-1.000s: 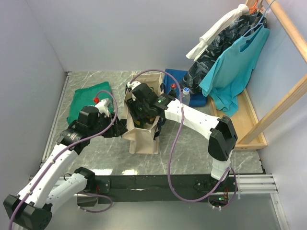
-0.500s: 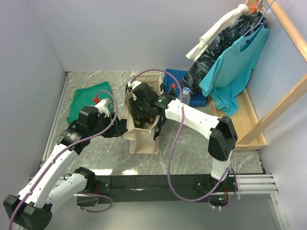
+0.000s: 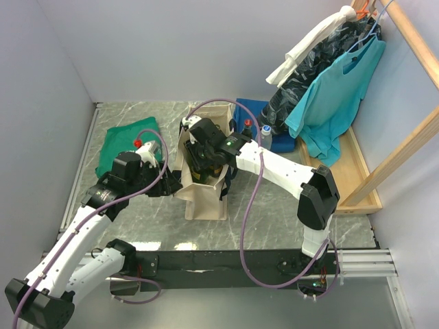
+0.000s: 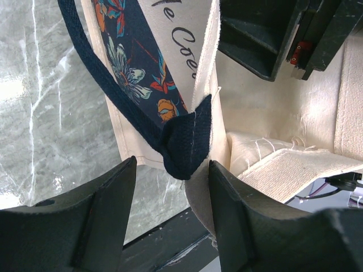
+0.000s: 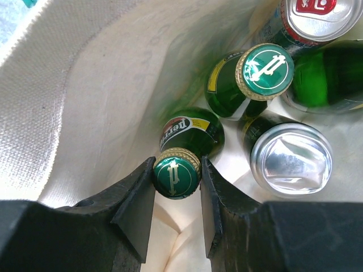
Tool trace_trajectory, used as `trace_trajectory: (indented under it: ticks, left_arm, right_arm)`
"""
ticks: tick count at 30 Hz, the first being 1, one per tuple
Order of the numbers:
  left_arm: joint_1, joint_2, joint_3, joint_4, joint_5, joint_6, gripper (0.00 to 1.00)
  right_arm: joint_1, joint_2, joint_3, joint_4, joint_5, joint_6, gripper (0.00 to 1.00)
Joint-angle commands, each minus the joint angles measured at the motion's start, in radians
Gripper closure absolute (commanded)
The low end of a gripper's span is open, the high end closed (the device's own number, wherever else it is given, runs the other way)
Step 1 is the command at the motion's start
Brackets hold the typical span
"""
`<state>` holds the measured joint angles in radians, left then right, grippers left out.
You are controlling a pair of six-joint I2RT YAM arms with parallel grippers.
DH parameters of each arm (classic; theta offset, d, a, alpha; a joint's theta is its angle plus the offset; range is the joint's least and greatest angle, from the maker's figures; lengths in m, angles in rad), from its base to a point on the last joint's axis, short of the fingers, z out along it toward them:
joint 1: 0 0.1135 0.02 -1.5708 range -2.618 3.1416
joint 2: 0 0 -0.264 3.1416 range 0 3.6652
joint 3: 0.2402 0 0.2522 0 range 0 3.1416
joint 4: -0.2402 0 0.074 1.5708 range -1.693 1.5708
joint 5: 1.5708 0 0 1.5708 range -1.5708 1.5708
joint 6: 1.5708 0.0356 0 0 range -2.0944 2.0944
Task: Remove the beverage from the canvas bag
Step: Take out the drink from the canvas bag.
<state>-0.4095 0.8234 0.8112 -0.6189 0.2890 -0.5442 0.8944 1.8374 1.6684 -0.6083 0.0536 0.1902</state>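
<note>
The canvas bag [image 3: 206,200] stands upright mid-table, cream with navy handles. My right gripper [image 5: 177,170] reaches down into it and is shut on the green-and-gold cap of a green glass bottle, the beverage [image 5: 190,134], which stands near the bag's wall. In the top view that gripper [image 3: 206,159] is mostly sunk in the bag's mouth. My left gripper [image 4: 172,170] straddles the bag's rim where a navy strap [image 4: 184,144] is sewn on. Its right finger touches the canvas, and a gap shows beside the left finger. From above, the left gripper [image 3: 175,185] sits at the bag's left side.
More drinks crowd the bag: a second green bottle [image 5: 264,71], a silver-topped can [image 5: 291,158] and a red-topped can [image 5: 309,14]. A folded green T-shirt [image 3: 123,147] lies left, a blue cloth [image 3: 254,113] behind. Two bottles [image 3: 257,133] stand right of the bag. Clothes hang on the wooden rack [image 3: 363,171].
My right gripper has closed its jaws onto the bottle's cap inside the bag. Both arms stay almost where they were.
</note>
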Motion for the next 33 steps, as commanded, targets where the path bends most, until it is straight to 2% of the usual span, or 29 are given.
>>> trace_trajectory:
  ticks: [1,12,20,24,33]
  left_arm:
    - [-0.006,-0.010,-0.007,-0.044,-0.014,-0.005,0.40]
    - [-0.006,-0.012,-0.009,-0.041,-0.007,-0.003,0.27]
    - [-0.006,-0.017,-0.007,-0.041,-0.011,-0.005,0.23]
    - [-0.006,-0.015,-0.012,-0.031,0.018,0.009,0.16]
    - [-0.006,-0.024,-0.014,-0.027,0.041,0.013,0.06]
  right_arm:
    - [0.020,-0.066,0.082,0.031,-0.026,-0.008,1.00]
    - [0.024,-0.124,0.119,0.047,0.006,-0.017,1.00]
    - [0.028,-0.135,0.136,0.053,0.022,-0.024,1.00]
    - [0.028,-0.151,0.128,0.067,0.023,-0.023,1.00]
    - [0.029,-0.171,0.136,0.071,0.040,-0.031,1.00]
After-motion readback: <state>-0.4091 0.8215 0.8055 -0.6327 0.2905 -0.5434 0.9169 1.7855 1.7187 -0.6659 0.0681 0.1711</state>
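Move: The right hand is down in the canvas bag with its fingers already shut on the neck of a green bottle, whose middle is roughly 8 cm straight below. The second green bottle stands about 7 cm farther ahead. The silver can is about 5 cm ahead and 5 cm right, and the red-capped bottle already taken out is some 12 cm ahead and 15 cm right. From the left hand, the gripped bottle lies about 4 cm ahead and 7 cm right, its middle 9 cm lower. Still pinching the green bottle by the neck just under its cap, the right hand first eases back about 1 cm, then draws the bottle up by some 3.5 cm inside the bag, barely tilting. The left hand stays nearly in place at the bag's left rim and spreads its fingers wider, one of them still against the cloth. ##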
